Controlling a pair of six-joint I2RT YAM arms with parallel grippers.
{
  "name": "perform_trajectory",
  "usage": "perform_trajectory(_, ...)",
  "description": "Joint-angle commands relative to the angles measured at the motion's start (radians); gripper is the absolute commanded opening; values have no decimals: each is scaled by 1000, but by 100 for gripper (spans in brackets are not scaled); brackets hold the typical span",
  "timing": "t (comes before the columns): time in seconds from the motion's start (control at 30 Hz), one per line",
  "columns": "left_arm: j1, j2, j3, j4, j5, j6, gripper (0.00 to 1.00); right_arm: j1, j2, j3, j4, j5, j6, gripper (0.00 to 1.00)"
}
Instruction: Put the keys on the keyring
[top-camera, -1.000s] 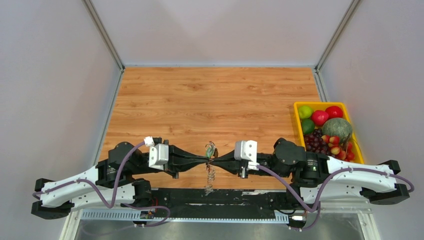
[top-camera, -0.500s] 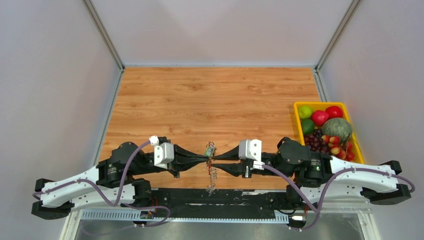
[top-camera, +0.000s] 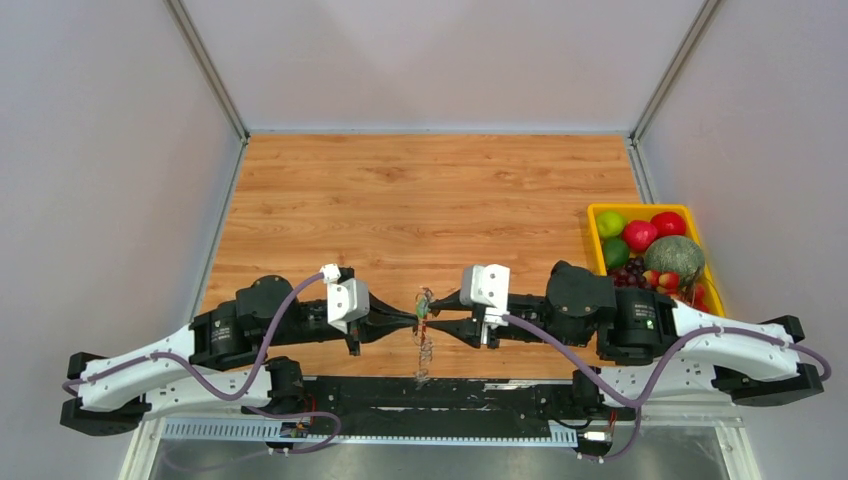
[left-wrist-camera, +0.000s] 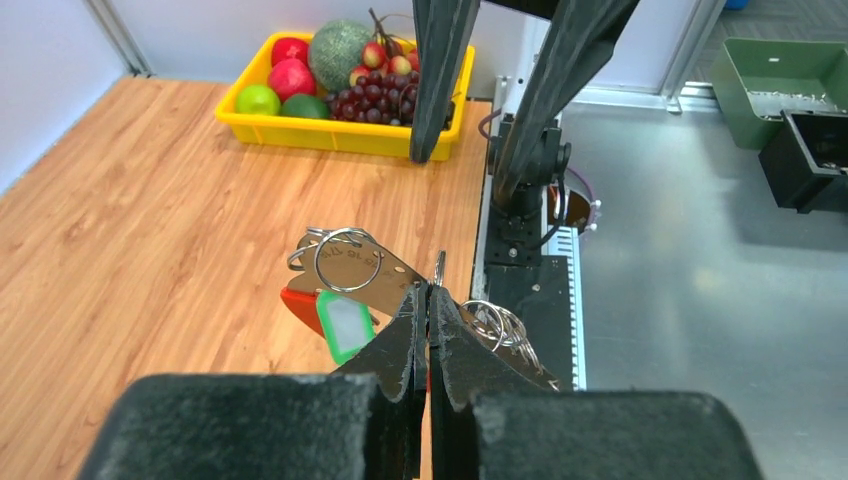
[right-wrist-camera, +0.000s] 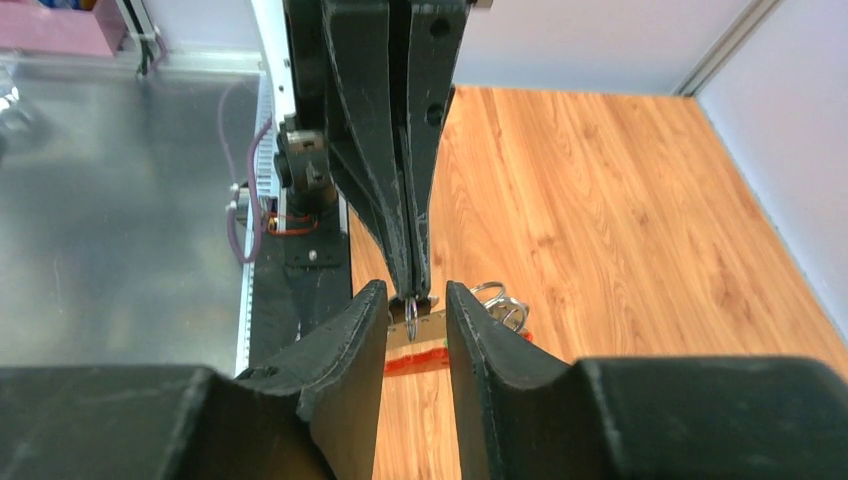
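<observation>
The keyring (top-camera: 424, 303) hangs between the two grippers above the table's near edge, and its silvery coiled chain (top-camera: 423, 358) dangles below. In the left wrist view it shows a flat silver plate with a ring (left-wrist-camera: 346, 262), a red piece (left-wrist-camera: 298, 301), a green tag (left-wrist-camera: 343, 325) and coiled rings (left-wrist-camera: 500, 325). My left gripper (left-wrist-camera: 428, 290) is shut on a small ring of the keyring. My right gripper (right-wrist-camera: 412, 310) faces it, open, with its fingers (right-wrist-camera: 356, 335) on either side of the left fingertips and the pinched ring (right-wrist-camera: 411, 307). The keys are out of view.
A yellow tray (top-camera: 640, 208) of fruit stands at the table's right edge, also seen in the left wrist view as the yellow tray (left-wrist-camera: 340, 135). The black mounting rail (top-camera: 450, 392) runs along the near edge, below the dangling chain.
My right gripper has opened from nearly shut and now straddles the left fingertips. Both wrists have turned a little. The left gripper stays shut on the keyring.
</observation>
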Motion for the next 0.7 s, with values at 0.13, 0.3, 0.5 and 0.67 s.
perform_trajectory(0.13,3,32,120,-145,-1,-24,0,4,61,99,-225,39,51,33)
perform_trajectory(0.3,2,52,147,-195,5,-20,0,4,87,125,-275,27,63,32)
perform_trajectory(0.5,2,71,175,-234,13,-13,0,4,133,149,-292,17,70,32)
perform_trajectory(0.67,3,75,191,-256,18,-13,0,3,164,150,-296,12,72,32)
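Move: The small ring I'm after stands up from my left hand's shut fingertips, barely 1 cm to the right of that hand's point and about 1 cm above it. From my right hand the ring lies some 3 cm left and 5 cm below, level fore and aft. The green tag sits about 4 cm ahead of the ring and 3 cm lower; the bunch of loose rings hangs roughly 4 cm back of the ring and 3 cm lower. I bring my partly open right hand down about 6 cm towards the small ring, tipping its fingers downward by nearly 20 degrees, with the gap between them kept as it is. My left hand keeps its pinch and sinks some 2 cm, easing about 1 cm left, its fingertips tipping down by around 10 degrees. ##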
